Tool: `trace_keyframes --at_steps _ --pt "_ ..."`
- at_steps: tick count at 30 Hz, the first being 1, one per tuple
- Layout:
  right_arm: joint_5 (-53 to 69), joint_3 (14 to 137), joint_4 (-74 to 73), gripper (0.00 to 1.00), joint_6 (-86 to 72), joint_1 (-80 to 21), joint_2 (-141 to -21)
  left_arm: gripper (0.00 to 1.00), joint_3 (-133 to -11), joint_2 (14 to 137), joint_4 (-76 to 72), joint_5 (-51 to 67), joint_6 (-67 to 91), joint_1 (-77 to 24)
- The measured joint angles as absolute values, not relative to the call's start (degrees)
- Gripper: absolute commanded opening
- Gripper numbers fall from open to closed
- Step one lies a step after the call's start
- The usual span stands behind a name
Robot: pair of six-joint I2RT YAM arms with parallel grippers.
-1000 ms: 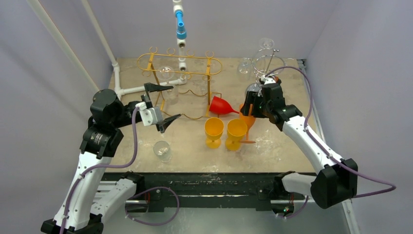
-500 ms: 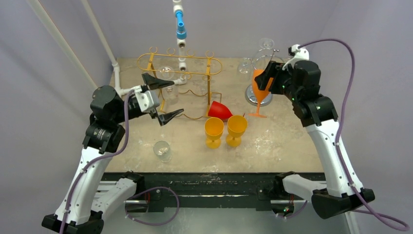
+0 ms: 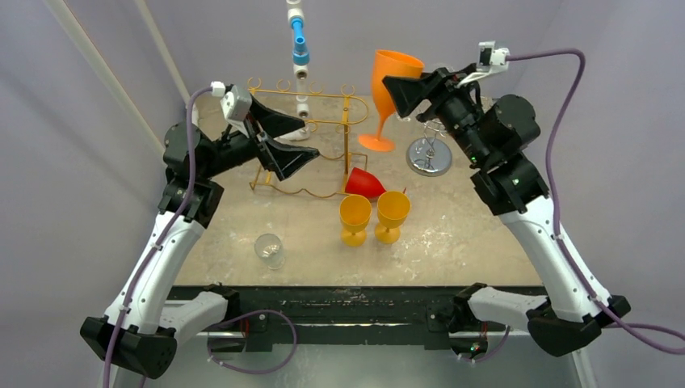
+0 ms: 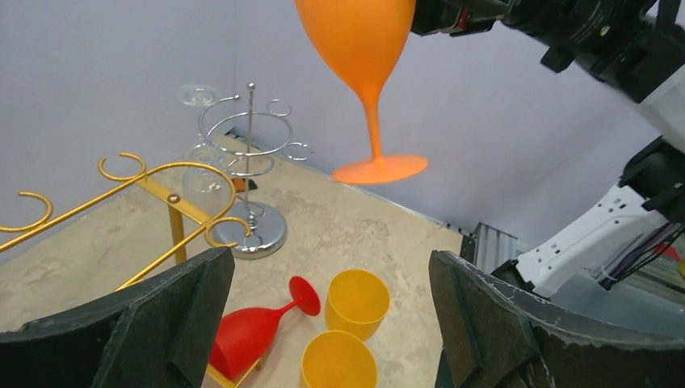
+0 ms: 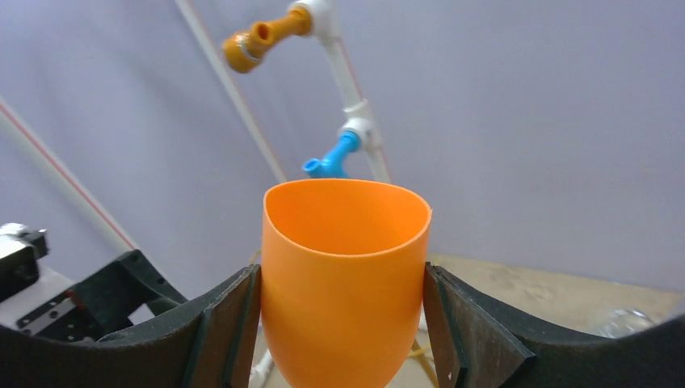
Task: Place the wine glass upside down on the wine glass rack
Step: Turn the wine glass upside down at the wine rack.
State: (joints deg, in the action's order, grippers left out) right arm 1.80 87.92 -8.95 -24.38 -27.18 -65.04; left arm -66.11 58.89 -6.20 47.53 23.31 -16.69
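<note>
The orange wine glass [image 3: 391, 81] hangs high in the air behind the table's middle, bowl up and foot down, slightly tilted. My right gripper [image 3: 397, 87] is shut on its bowl; in the right wrist view the glass [image 5: 343, 242] fills the gap between both pads [image 5: 234, 323]. In the left wrist view the glass [image 4: 361, 48] hangs above the table. My left gripper [image 3: 311, 141] is open and holds nothing, raised in front of the gold wire rack [image 3: 299, 103]. A chrome rack [image 3: 429, 155] with a round base stands at the back right.
A red glass [image 3: 365, 181] lies on its side by the gold rack's foot. Two yellow cups [image 3: 355, 217] [image 3: 392, 214] stand upright mid-table. A clear glass [image 3: 269, 249] stands near the front left. A white pipe with a blue fitting [image 3: 300, 48] hangs at the back.
My right arm has lifted the orange glass off the table and swung it up and left. My left arm has risen toward the gold rack, jaws still open.
</note>
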Motion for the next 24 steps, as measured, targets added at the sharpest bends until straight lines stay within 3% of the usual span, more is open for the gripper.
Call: trace_keyframes --at_steps 11,24 --pt "-3.8 81.8 21.3 0.50 -15.3 -46.0 -67.6 1.00 -65.0 57.3 -9.1 46.9 40.0 -16.7" --pt "-11.1 82.7 36.1 0.49 4.0 -58.9 -71.8 0.96 -69.3 60.0 -6.6 47.2 51.7 -16.7"
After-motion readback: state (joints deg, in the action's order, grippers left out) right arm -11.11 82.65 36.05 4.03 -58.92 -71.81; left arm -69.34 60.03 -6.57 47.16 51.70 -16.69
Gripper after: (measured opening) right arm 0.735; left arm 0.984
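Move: The open left gripper lies about 20 cm left of the right hand, some 6 cm back and 9 cm lower. The orange wine glass, upright in the right fingers, has its middle some 18 cm right of the left hand, 6 cm ahead and 4 cm above it. From the right hand, the lying red glass is about 8 cm ahead, 6 cm left and 48 cm down; the silver rack is 17 cm ahead, 14 cm right and 38 cm down. Right hand swings the held glass left, up and back, about 10 cm each, towards left gripper, tipping up. ##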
